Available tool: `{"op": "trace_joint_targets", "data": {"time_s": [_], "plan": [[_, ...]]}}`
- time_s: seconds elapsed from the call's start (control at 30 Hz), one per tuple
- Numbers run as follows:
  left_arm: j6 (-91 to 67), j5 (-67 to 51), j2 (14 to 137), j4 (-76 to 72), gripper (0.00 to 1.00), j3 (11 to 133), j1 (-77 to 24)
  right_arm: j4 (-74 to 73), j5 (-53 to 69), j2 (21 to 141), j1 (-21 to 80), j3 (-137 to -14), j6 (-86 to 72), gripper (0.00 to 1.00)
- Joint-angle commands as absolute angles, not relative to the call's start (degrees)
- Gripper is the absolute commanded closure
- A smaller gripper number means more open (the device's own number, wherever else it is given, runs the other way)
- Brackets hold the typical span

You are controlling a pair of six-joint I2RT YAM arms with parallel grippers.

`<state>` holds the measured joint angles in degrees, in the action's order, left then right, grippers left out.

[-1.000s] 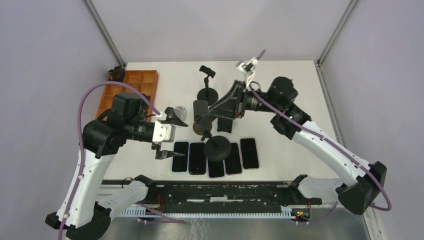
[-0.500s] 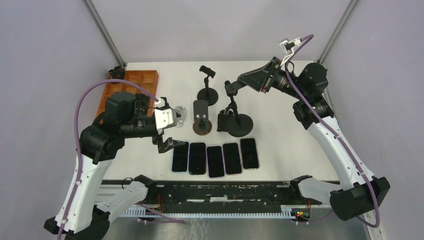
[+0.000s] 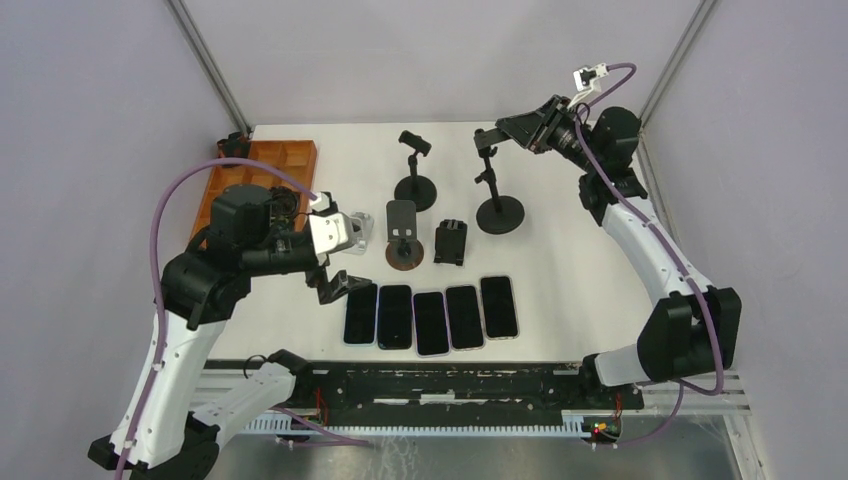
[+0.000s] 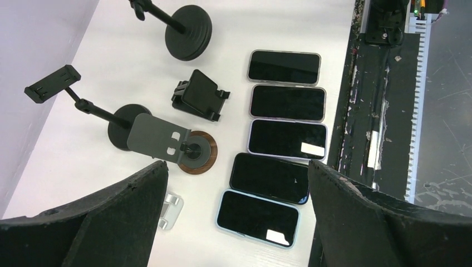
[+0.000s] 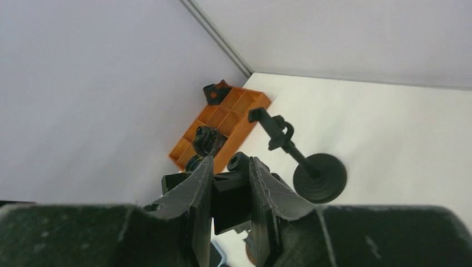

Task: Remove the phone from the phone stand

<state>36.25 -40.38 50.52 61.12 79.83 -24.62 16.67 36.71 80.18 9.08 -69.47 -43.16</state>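
Several dark phones lie flat in a row near the front edge; none sits on a stand that I can see. My right gripper is shut on the clamp head of a black pole stand at the back right; its round base is still held above the table. In the right wrist view the gripper pinches that black clamp head. My left gripper is wide open and empty, above the left end of the phone row, as the left wrist view shows.
A second black pole stand stands at the back middle. A grey plate stand on a wooden base, a small black folding stand and a small silver stand sit mid-table. An orange compartment tray lies at the left.
My right arm has swung back and to the right, carrying the black pole stand from over the phones to the back right. The left gripper has shifted slightly.
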Motion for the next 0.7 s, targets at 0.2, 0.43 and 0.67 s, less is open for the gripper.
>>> {"op": "trace_joint_targets", "data": {"time_s": [0.2, 0.43, 0.67], "plan": [[33.97, -38.58, 49.75, 60.03, 0.0, 79.62, -24.87, 40.74, 27.49, 87.91, 9.23, -67.8, -41.04, 1.0], [30.57, -37.02, 50.2, 59.96, 0.0, 79.33, -24.88, 59.85, 22.02, 89.2, 9.27, -57.18, -40.4, 1.0], [28.16, -33.56, 51.42, 59.89, 0.0, 79.32, -24.88, 65.74, 16.7, 87.22, 9.11, -45.96, -37.74, 1.0]]}}
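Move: The right hand holds the last phone stand by its head. Its bare spot on the table lies about 7 cm ahead, 3 cm left and some 35 cm below; for the left hand, 33 cm ahead and 34 cm right. From the right hand, the tall stand is 12 cm ahead and 24 cm left, the small black stand 3 cm back and 15 cm left, the wood-based stand 6 cm back and 27 cm left. Right hand lowers the held stand about 8 cm while reaching 5 cm forward, turning some 15 degrees clockwise. ##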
